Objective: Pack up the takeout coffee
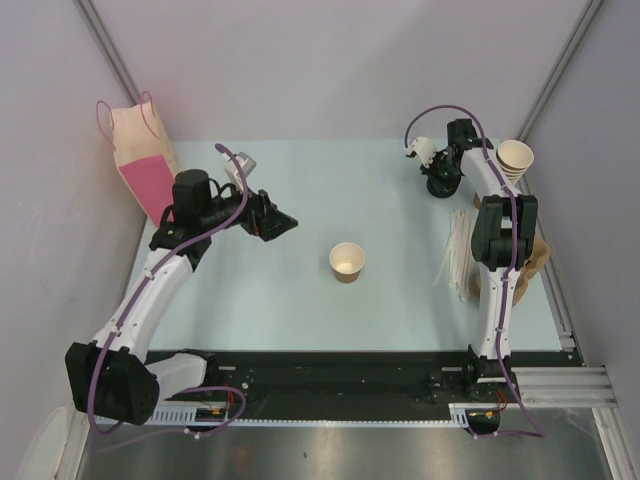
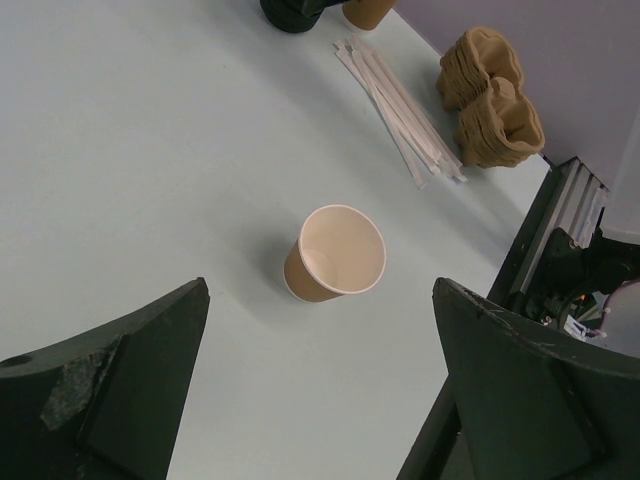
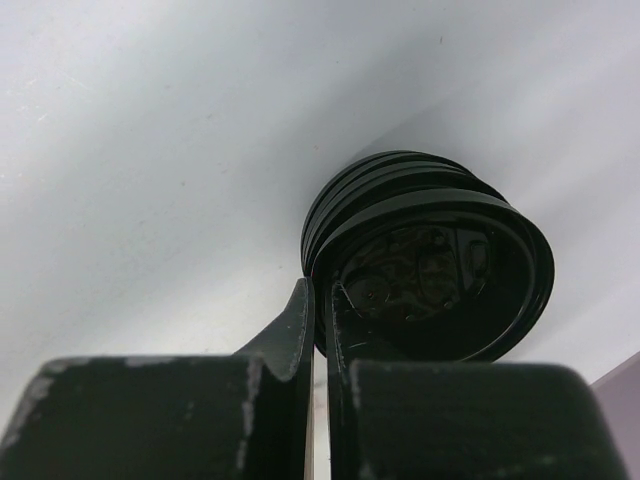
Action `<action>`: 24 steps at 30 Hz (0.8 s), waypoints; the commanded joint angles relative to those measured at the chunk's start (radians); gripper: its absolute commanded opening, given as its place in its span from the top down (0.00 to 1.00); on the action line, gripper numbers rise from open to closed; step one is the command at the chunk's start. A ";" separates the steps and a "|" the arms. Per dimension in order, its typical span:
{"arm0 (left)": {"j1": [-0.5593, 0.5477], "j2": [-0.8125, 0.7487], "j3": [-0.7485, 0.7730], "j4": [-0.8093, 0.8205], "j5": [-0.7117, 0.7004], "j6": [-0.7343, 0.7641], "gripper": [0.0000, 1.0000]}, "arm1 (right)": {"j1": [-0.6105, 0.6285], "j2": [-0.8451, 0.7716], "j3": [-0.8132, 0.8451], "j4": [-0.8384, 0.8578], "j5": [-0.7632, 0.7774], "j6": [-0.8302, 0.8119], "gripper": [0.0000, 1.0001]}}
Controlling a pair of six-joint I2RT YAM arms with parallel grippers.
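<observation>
The takeout coffee is a single small tan paper cup (image 1: 347, 262) (image 2: 335, 255) standing upright mid-table with no lid on it. My left gripper (image 1: 285, 222) (image 2: 320, 400) hangs wide open to the cup's left, above the table, with nothing between its fingers. At the back right stands a stack of black lids (image 1: 443, 186) (image 3: 440, 260). My right gripper (image 1: 446, 168) (image 3: 320, 295) is down on that stack. It is shut on the rim of the top lid, one finger outside the rim and one inside.
A pink and cream paper bag (image 1: 140, 160) stands at the back left. A stack of lidless cups (image 1: 515, 158) is at the far right, with wrapped stirrers (image 1: 460, 250) (image 2: 400, 110) and brown pulp carriers (image 1: 535, 255) (image 2: 490, 100) along the right edge.
</observation>
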 commanded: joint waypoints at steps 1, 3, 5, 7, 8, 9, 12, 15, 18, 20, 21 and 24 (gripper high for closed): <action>0.004 -0.010 -0.002 0.037 0.017 -0.010 0.01 | 0.001 -0.068 0.059 -0.018 -0.024 -0.012 1.00; 0.004 -0.010 -0.004 0.040 0.014 -0.010 0.01 | 0.004 -0.076 0.060 -0.016 -0.028 -0.006 1.00; 0.006 -0.011 -0.007 0.040 0.013 -0.011 0.01 | 0.002 -0.082 0.070 -0.015 -0.027 -0.002 1.00; 0.004 -0.011 -0.005 0.043 0.011 -0.017 0.01 | 0.002 -0.082 0.079 -0.021 -0.028 0.003 1.00; 0.004 -0.010 -0.007 0.043 0.010 -0.019 0.01 | -0.001 -0.082 0.093 -0.024 -0.031 0.004 1.00; 0.004 -0.008 -0.007 0.049 0.010 -0.024 0.00 | -0.002 -0.082 0.100 -0.029 -0.033 0.006 1.00; 0.006 -0.005 -0.004 0.051 0.002 -0.027 0.01 | -0.001 -0.083 0.123 -0.047 -0.039 0.011 1.00; 0.004 -0.007 0.002 0.043 -0.022 -0.030 0.01 | 0.001 -0.105 0.166 -0.068 -0.071 0.038 1.00; 0.012 -0.017 0.018 0.002 -0.108 -0.037 0.00 | 0.010 -0.149 0.247 -0.139 -0.165 0.122 1.00; 0.030 -0.039 0.031 -0.041 -0.111 -0.002 0.00 | 0.031 -0.185 0.281 -0.196 -0.247 0.207 1.00; 0.038 -0.047 0.036 -0.058 -0.102 0.021 0.00 | 0.040 -0.203 0.290 -0.213 -0.278 0.237 1.00; 0.050 -0.092 0.053 -0.127 -0.065 0.136 0.01 | 0.082 -0.293 0.274 -0.239 -0.404 0.380 1.00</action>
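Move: My right hand already pinches the near rim of the top black lid; the lid stack's middle is about 4 cm ahead and 1 cm to the right. The single cup stands roughly 25 cm back and 24 cm left of this hand, near its height. The cup stack is some 12 cm right and 2 cm back, the straws about 18 cm back and 2 cm right. From my left hand the single cup is about 13 cm right, 2 cm back and 19 cm below. Keeping my right fingers shut on the rim, I lift the top lid off the stack, slowly and almost straight up at first, then faster and swinging left, ending about 12 cm higher and 5 cm left, while the wrist rolls some 15 degrees, its left side rising. Late on, my empty, wide-open left hand eases about 2 cm left, away from the cup. ##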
